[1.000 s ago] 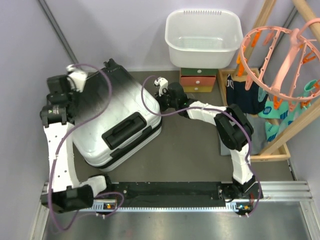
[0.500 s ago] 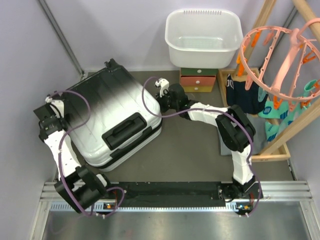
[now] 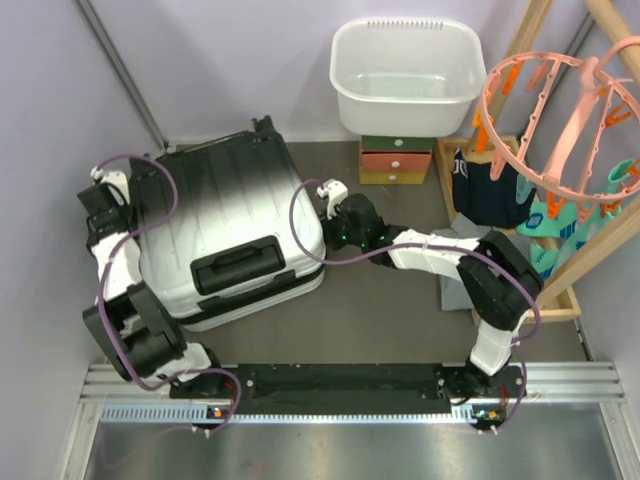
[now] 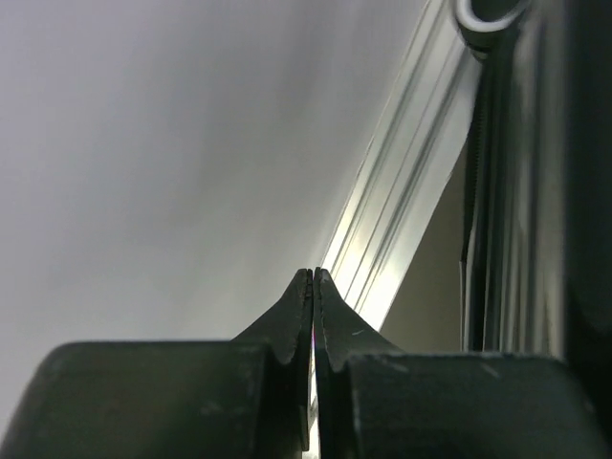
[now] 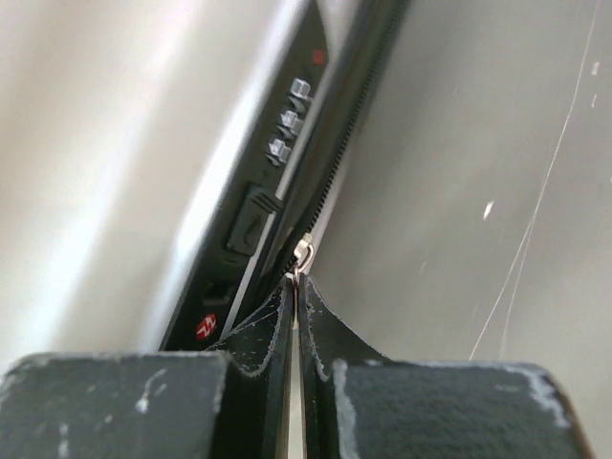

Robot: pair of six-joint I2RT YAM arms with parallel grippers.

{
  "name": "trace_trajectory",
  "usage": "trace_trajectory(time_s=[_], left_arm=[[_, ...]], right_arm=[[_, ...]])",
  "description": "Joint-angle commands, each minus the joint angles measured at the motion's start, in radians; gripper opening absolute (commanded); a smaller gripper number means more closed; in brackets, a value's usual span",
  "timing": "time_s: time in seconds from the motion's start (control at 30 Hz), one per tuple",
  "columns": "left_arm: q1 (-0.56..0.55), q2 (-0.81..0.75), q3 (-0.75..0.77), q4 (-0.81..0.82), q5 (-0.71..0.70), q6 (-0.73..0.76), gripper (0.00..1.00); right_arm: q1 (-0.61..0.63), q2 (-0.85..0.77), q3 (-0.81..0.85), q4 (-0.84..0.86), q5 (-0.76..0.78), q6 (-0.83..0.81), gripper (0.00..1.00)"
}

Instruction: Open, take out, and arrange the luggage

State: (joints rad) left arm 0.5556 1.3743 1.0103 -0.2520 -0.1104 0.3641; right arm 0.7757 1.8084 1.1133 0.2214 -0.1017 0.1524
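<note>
The luggage [image 3: 225, 225] lies flat and closed at the left, ribbed shell up, black at the far end fading to white, handle [image 3: 233, 265] on top. My right gripper [image 3: 330, 232] is at its right side. In the right wrist view it [image 5: 297, 282] is shut on the metal zipper pull [image 5: 303, 251], just below the combination lock [image 5: 290, 120]. My left gripper [image 3: 103, 200] hangs beside the luggage's left edge. In the left wrist view it [image 4: 313, 273] is shut on nothing, facing the wall, with the dark luggage side [image 4: 564, 191] to its right.
A white laundry basket [image 3: 408, 75] sits on a green-and-orange drawer box [image 3: 396, 160] at the back. A pink peg hanger [image 3: 570, 120] and a wooden rack [image 3: 560, 290] with clothes [image 3: 490, 190] fill the right. An aluminium post [image 3: 120, 70] leans behind the left arm.
The luggage has turned clockwise and lies squarer to the table edge. My left arm left its top for the left side, and its jaws closed. The right gripper kept its hold, shifting slightly nearer.
</note>
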Motion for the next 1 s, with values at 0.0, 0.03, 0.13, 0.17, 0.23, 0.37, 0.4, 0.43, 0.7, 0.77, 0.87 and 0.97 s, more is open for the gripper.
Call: trace_trajectory(time_s=[0.0,0.03,0.13,0.17,0.23,0.37,0.4,0.43,0.7,0.77,0.87,0.97], left_arm=[[-0.172,0.171,0.1,-0.032,0.262,-0.118,0.0],[-0.175,0.196,0.131,-0.035,0.267,-0.137,0.0],[-0.178,0.291,0.259,-0.055,0.282,-0.142,0.01],[-0.183,0.313,0.292,-0.062,0.282,-0.134,0.01],[-0.203,0.376,0.394,-0.117,0.273,-0.099,0.02],[-0.212,0.405,0.517,-0.196,0.291,-0.056,0.04],[-0.212,0.382,0.536,-0.21,0.291,-0.031,0.06],[-0.212,0.367,0.54,-0.236,0.302,-0.013,0.09],[-0.212,0.05,0.495,-0.507,0.492,0.272,0.57],[-0.21,-0.036,0.488,-0.616,0.576,0.344,0.66],[-0.212,-0.109,0.53,-0.79,0.696,0.416,0.69],[-0.22,-0.149,0.574,-0.866,0.727,0.405,0.71]], right_arm=[[0.207,-0.133,-0.041,0.056,-0.069,0.027,0.0],[0.252,-0.133,-0.041,0.056,-0.07,0.03,0.0],[0.315,-0.103,-0.007,0.041,-0.076,0.048,0.0],[0.347,-0.093,0.005,0.044,-0.082,0.059,0.0],[0.37,-0.066,0.037,0.055,-0.096,0.085,0.0],[0.384,-0.027,0.092,0.036,-0.079,0.127,0.0],[0.381,-0.024,0.111,0.029,-0.07,0.121,0.0],[0.378,-0.017,0.12,0.019,-0.06,0.118,0.0],[0.264,-0.008,0.146,0.023,-0.122,0.164,0.0],[0.261,0.011,0.178,0.004,-0.122,0.159,0.0],[0.263,0.054,0.232,-0.007,-0.136,0.185,0.0],[0.263,0.095,0.275,-0.01,-0.136,0.235,0.0]])
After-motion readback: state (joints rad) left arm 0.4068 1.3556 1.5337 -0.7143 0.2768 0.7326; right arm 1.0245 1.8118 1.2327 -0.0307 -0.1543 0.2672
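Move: The suitcase lies flat between my hands. Its middle is about 22 cm right of my shut left hand, roughly level fore and aft and some 4 cm lower. From my right hand, also shut against its right side, that middle is about 19 cm left and 2 cm back; a zip pull sits right at those fingertips. From the right hand, the carry handle is 18 cm left and 11 cm back, and the drawer box 13 cm ahead and 17 cm right. I turn the suitcase between both hands: my closed left hand pushes forward about 14 cm along its left side while my closed right hand keeps its tips on the right side, pushing back some 14 cm and to the left, then nearly stops. Next my left hand opens wide, draws back, then climbs off the side and swings right, twisting clockwise to come over the case's far left part. ##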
